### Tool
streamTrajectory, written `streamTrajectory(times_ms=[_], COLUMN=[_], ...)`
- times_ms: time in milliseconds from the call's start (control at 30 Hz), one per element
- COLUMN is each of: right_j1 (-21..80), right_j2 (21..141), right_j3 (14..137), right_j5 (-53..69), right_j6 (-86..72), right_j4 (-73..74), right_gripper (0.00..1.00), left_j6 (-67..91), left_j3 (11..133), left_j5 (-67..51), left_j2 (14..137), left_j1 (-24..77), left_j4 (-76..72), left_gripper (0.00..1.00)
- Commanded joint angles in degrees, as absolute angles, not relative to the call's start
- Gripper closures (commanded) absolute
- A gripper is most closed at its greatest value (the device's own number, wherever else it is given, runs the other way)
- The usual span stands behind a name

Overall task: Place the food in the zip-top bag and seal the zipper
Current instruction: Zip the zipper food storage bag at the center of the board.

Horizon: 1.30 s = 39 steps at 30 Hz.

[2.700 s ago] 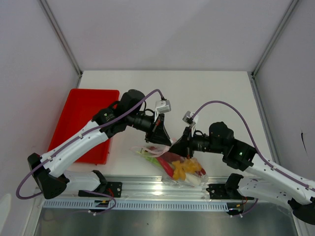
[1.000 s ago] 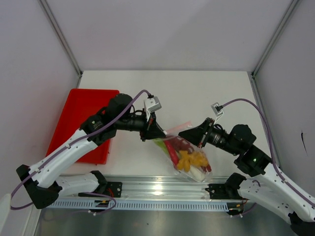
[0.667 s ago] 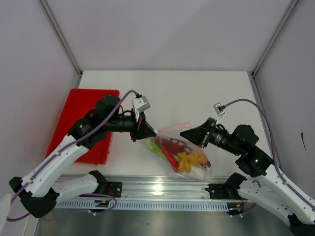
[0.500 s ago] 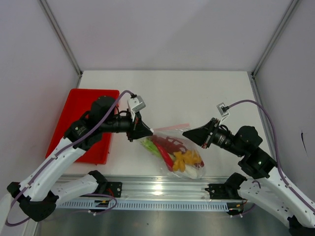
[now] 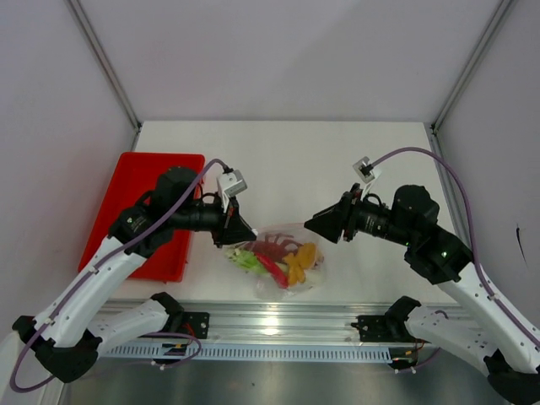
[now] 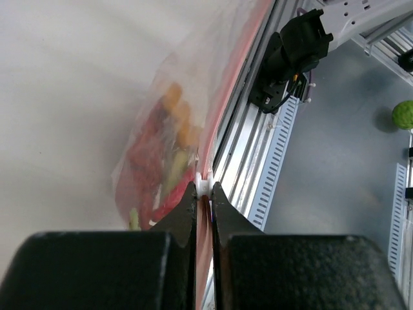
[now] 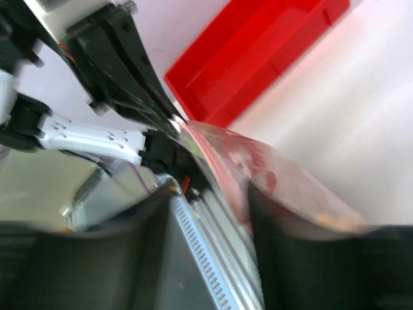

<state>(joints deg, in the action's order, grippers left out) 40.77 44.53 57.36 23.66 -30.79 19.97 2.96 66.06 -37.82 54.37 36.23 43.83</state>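
Observation:
The clear zip-top bag (image 5: 283, 253) lies on the white table near the front edge, with the food (image 5: 291, 263) inside: red, yellow-orange and light green pieces. My left gripper (image 5: 243, 236) is at the bag's left end. In the left wrist view it (image 6: 203, 194) is shut on the white slider tab (image 6: 203, 185) of the pink-red zipper (image 6: 233, 74), and the food (image 6: 161, 152) shows through the plastic. My right gripper (image 5: 314, 224) is open, just up and right of the bag and apart from it. In the blurred right wrist view the bag (image 7: 284, 174) lies ahead of its (image 7: 206, 206) spread fingers.
A red tray (image 5: 143, 202) lies at the left of the table, and also shows in the right wrist view (image 7: 258, 51). A metal rail (image 5: 270, 325) runs along the table's front edge. Grey walls close in the left, right and back.
The left gripper has drawn the slider end leftward. The right gripper has let go of the bag and pulled back up and right. The bag has sunk onto the table and shifted left.

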Motion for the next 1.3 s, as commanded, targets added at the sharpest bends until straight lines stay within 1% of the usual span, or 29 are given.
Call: streamTrajectory(times_ms=[0,33,100,200,367,500,667,933,1100,1233,1267], right_j1=[40.6,40.6,40.6,40.6,40.7,40.7,41.4,46.6,47.8,49.2,49.7], right_j2=[45.1,45.8,47.3,51.8,59.2,62.0,65.0,67.9,69.6,71.2,71.6], right_j3=[63.6,64.6,66.8,71.7,79.2,83.5,88.0,89.6,89.9,90.2,90.1], right_j5=[25.1,24.4,24.7,27.0,27.5,28.6,33.4,29.9,32.4,32.4,32.7], right_j6=[-20.8,-20.0,-17.9,-13.9,-7.9,-5.5,-2.3,2.3,3.8,4.3,4.2], right_j4=[26.7,27.9,29.5,33.4,38.9,41.1,44.6,48.5,49.0,49.0,48.8], right_gripper=[0.4,0.34,0.27,0.24,0.19,0.16,0.15,0.15,0.16,0.19,0.22], left_j6=[0.6,0.4,0.2,-1.8,-2.5,-2.8,-3.1,-2.5,-2.5,-2.5,-2.5], left_j3=[72.5,73.1,75.2,78.5,80.0,82.0,82.4,81.0,80.7,80.7,80.7], left_j5=[-39.6,-39.6,-40.7,-41.7,-43.6,-46.6,-46.8,-46.6,-46.1,-46.4,-46.4], left_j2=[54.4,55.1,56.1,58.2,57.8,59.6,59.7,59.6,59.1,59.1,59.1], left_j1=[35.7,35.6,35.7,35.7,35.8,35.9,36.4,36.7,36.7,36.9,36.9], left_j4=[44.3,44.6,45.4,48.0,48.8,50.1,51.0,50.5,51.0,50.7,50.7], left_gripper=[0.99,0.99,1.0,1.0,0.99,1.0,0.99,0.99,0.99,0.99,0.99])
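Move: Between the two grippers runs the bag's zip strip: its middle stretch lies some 6 cm to the right hand's left, level fore and aft and about 3 cm lower. From the left hand, which already pinches the strip's left end, that stretch is roughly 8 cm to the right, at about its height. The orange food piece hangs some 4 cm left of the right hand, 1 cm forward and 17 cm below; the celery sits about 2 cm left of the left hand, 2 cm forward and 14 cm below. Opening on from partly open to wide, the right hand arcs up and forward 2–3 cm, then comes back and down, ending about 5 cm to its left, nearer the left gripper. Its fingers tip down and swing counter-clockwise some 25 degrees each, to straddle the zip strip, not pinching it. The left hand keeps its pinch and lifts the strip about 4.5 cm, then holds. ##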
